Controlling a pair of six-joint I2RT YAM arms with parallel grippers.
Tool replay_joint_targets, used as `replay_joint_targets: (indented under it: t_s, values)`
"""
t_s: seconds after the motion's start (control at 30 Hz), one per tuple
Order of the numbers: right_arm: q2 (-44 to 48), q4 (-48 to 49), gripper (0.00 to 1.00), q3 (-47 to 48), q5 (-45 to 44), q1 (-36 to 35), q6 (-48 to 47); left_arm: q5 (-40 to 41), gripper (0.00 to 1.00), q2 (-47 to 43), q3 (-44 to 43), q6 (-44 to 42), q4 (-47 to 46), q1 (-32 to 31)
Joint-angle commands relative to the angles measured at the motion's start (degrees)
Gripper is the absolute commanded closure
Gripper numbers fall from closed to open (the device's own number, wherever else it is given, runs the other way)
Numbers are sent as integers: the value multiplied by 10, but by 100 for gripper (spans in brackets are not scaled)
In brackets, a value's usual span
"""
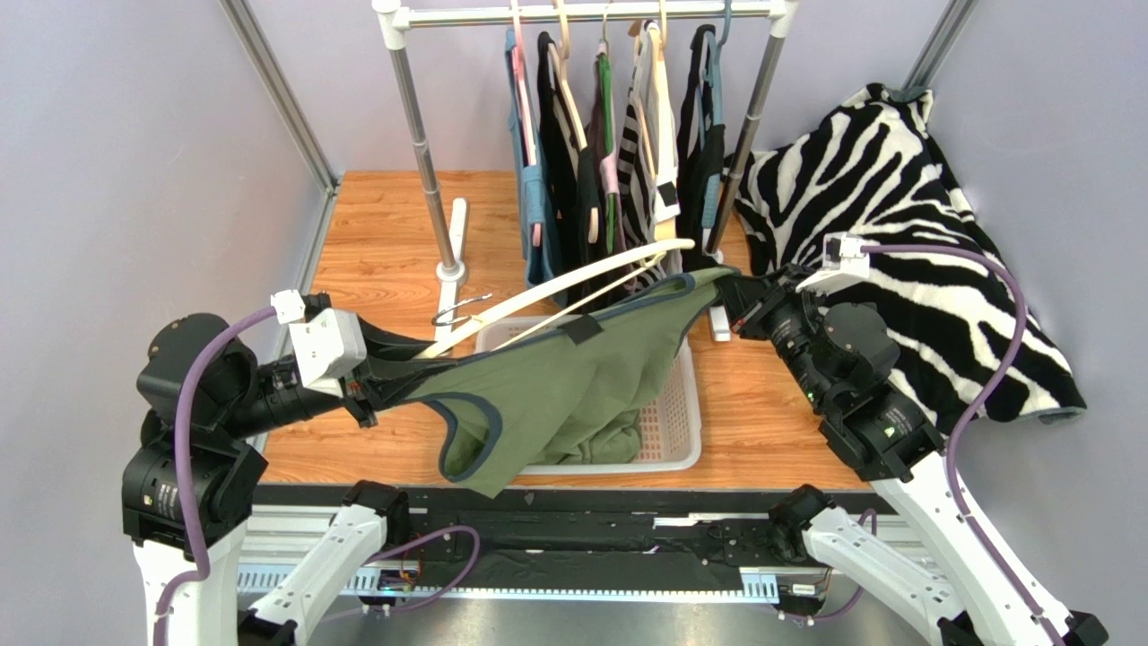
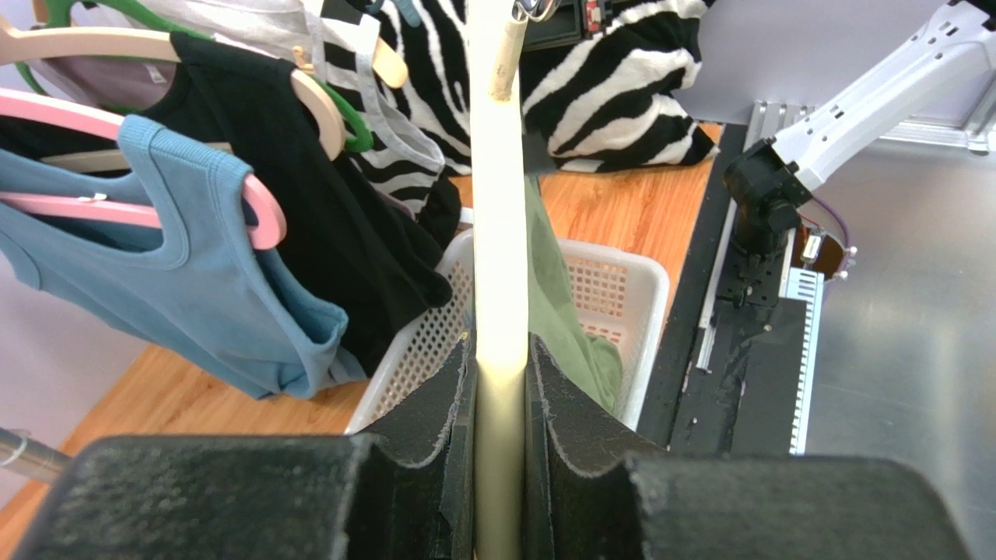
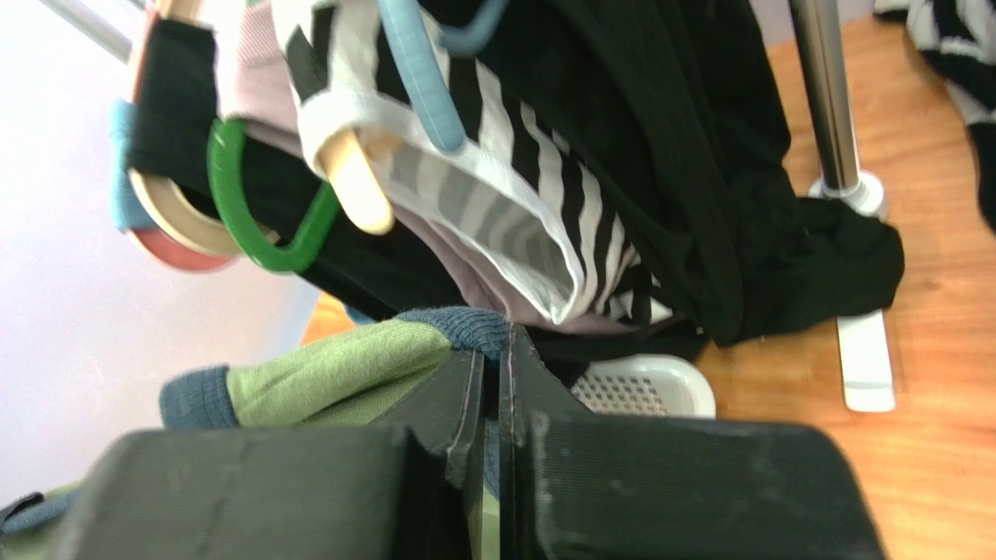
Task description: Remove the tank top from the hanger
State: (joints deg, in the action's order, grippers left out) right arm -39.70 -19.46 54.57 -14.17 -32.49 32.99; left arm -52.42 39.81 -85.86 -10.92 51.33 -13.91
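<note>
The green tank top with dark blue trim hangs stretched between my two grippers, its lower part sagging into the white basket. The cream hanger slants across its upper edge, with its metal hook toward the left. My left gripper is shut on the hanger's bar, which stands pinched between the fingers. My right gripper is shut on the top's blue-trimmed edge, and green cloth bunches to its left.
A clothes rack at the back holds several garments on hangers. Its pole and white foot stand behind the basket. A zebra-striped blanket covers the right side. Blue and black tops hang close to the left gripper.
</note>
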Motion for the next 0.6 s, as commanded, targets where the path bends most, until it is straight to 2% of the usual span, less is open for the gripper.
replay_joint_targets:
  t_s: [0.0,0.2,0.3,0.4,0.43,0.5,0.57]
  values:
    - [17,-14,100,-15,-30,21,-13,-12,99,13,-15,-28,1,-1]
    - [38,-42,100,-4,-1,21,-28,1,99,65,-24,-52,3,-15]
    - [44,-61,89,0,30,20,-36,27,99,121,-57,-81,46,-41]
    - [50,-81,61,2,57,20,-51,57,100,183,-123,-110,127,-89]
    - [51,-89,43,3,72,20,-57,65,100,192,-134,-111,139,-103]
    - [53,-100,32,5,85,20,-78,82,100,200,-148,-115,142,-131]
    - [54,-123,27,16,99,20,-98,92,100,202,-156,-118,140,-141]
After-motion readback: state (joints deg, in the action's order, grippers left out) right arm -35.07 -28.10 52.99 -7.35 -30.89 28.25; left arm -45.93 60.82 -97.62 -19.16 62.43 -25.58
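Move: The left hand still grips the hanger, and the right still pinches the green tank top's pulled-off shoulder. The basket's middle lies about 12 cm ahead of the left hand, 16 to its right and 38 below; from the right hand it is some 3 cm back, 18 left and 29 below. The hanger's bare tip is roughly level ahead with the right hand, 5 cm left and 8 above, with a black garment about 18 cm ahead, straight on and 5 lower. The right hand, with the strap already clear of the hanger's tip, eases back and down about 3 cm each way and then opens its fingers wide, letting go of the shoulder over the basket. Meanwhile the left hand keeps its grip on the hanger and carries it nearly 6 cm forward, about 4 cm right and 3 down towards the basket, dipping its right-pointing fingers by some 15 degrees and turning them slightly clockwise. ##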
